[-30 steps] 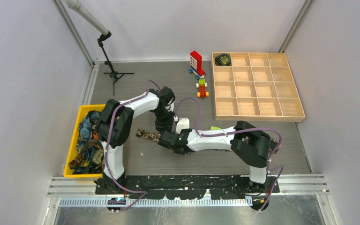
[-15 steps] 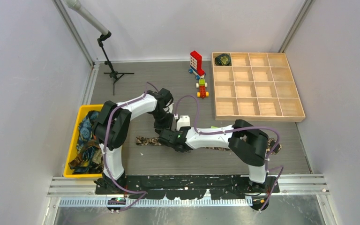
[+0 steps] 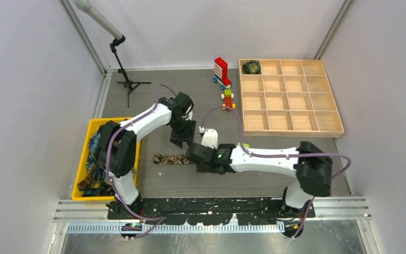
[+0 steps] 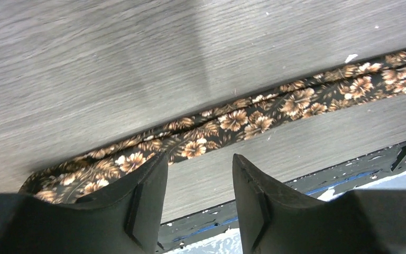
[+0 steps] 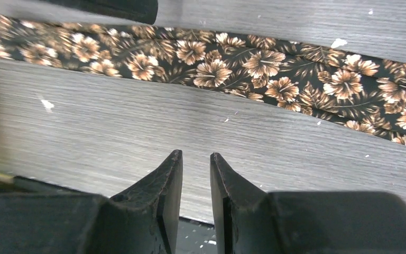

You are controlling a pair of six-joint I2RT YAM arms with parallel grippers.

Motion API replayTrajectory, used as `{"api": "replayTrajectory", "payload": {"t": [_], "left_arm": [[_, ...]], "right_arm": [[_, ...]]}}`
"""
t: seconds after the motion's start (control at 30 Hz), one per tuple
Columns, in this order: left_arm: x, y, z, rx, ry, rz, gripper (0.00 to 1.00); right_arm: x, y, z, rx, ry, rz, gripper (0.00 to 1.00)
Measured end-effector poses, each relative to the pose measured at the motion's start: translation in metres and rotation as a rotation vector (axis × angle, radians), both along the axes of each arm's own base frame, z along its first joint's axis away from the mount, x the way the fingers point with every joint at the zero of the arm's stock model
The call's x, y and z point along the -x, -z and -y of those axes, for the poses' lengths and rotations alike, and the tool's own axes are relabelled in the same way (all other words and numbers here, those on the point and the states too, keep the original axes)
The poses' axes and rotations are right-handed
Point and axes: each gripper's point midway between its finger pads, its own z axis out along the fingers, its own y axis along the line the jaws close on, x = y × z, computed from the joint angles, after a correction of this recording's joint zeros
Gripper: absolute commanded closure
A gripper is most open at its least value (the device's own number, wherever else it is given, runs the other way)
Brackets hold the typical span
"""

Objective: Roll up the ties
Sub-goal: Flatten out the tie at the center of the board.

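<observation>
A brown-tan-black flowered tie (image 3: 169,159) lies flat and unrolled on the grey table. It runs rightward under my right arm. It crosses the left wrist view (image 4: 232,119) and the right wrist view (image 5: 243,63). My left gripper (image 3: 184,142) (image 4: 198,159) is open and empty, just above the tie's left part. My right gripper (image 3: 191,156) (image 5: 195,154) is narrowly open and empty, just near of the tie. A rolled dark tie (image 3: 251,67) sits in the wooden tray's far left cell. More ties (image 3: 99,153) fill the yellow bin.
The wooden grid tray (image 3: 291,95) stands at the back right. Red-and-white toy bricks (image 3: 222,71) and a small toy (image 3: 228,99) lie left of it. A green block (image 3: 242,145) is by my right forearm. The yellow bin (image 3: 82,159) is at left, a tripod (image 3: 127,82) behind.
The tie's left end went from tilted to lying straight. My left gripper lifted back off it. My right arm's elbow swung out to the right, its gripper staying by the tie.
</observation>
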Motion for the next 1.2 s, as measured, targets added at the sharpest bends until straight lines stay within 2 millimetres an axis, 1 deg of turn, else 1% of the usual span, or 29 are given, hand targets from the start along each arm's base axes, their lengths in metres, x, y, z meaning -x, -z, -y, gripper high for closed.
{"api": "replayTrajectory", "payload": {"t": [0.1, 0.17, 0.2, 0.3, 0.4, 0.47, 0.53, 0.7, 0.87, 1.07, 1.2], "left_arm": [[-0.002, -0.018, -0.005, 0.006, -0.007, 0.065, 0.48], [0.001, -0.028, -0.01, 0.01, -0.012, 0.106, 0.46], [0.004, -0.032, -0.013, 0.01, -0.015, 0.121, 0.46], [0.015, -0.036, -0.023, 0.007, -0.021, 0.151, 0.46], [0.025, -0.034, -0.031, 0.004, -0.025, 0.162, 0.45], [0.031, -0.031, -0.035, 0.002, -0.029, 0.164, 0.46], [0.034, -0.029, -0.037, 0.004, -0.036, 0.165, 0.46], [0.036, -0.03, -0.038, 0.019, -0.046, 0.185, 0.46], [0.035, -0.038, -0.04, 0.03, -0.055, 0.224, 0.46], [0.035, -0.042, -0.053, -0.011, -0.096, 0.28, 0.47], [0.036, -0.039, -0.065, -0.051, -0.128, 0.306, 0.47]], "right_arm": [[-0.007, -0.025, 0.004, -0.093, 0.054, 0.008, 0.7], [-0.016, -0.031, 0.013, -0.133, 0.108, 0.003, 0.7], [-0.021, -0.031, 0.023, -0.146, 0.145, -0.005, 0.71], [-0.03, -0.017, 0.059, -0.141, 0.247, -0.037, 0.71], [-0.033, 0.0, 0.099, -0.111, 0.341, -0.074, 0.71], [-0.033, 0.009, 0.121, -0.101, 0.395, -0.1, 0.71], [-0.032, 0.015, 0.138, -0.096, 0.437, -0.121, 0.7], [-0.029, 0.026, 0.173, -0.088, 0.521, -0.161, 0.7], [-0.022, 0.046, 0.207, -0.031, 0.595, -0.222, 0.7], [-0.019, 0.058, 0.234, 0.042, 0.659, -0.295, 0.71], [-0.021, 0.059, 0.249, 0.031, 0.716, -0.336, 0.71]]}}
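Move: The right hand hovers some 6 cm above the board, with the tie lying crosswise about 2 cm ahead of it: the tie's middle is about 10 cm to the right, and the creased right stretch it goes for about 24 cm to the right. The green block lies 9 cm ahead and 16 cm right. From the left hand, the tie's left end is roughly 10 cm left, 5 cm back and 5 cm below; the yellow bin's middle is 29 cm left and 5 cm back. The right fingertips come down onto the tie's right stretch, beside a crease: that hand first lifts about 3 cm, swings some 25 cm right, then sinks, turning about 40 degrees clockwise, its fingers staying nearly shut. The left hand, fingers still apart, rises, then draws left and back about 7 cm, towards the tie's left end, without touching it. ##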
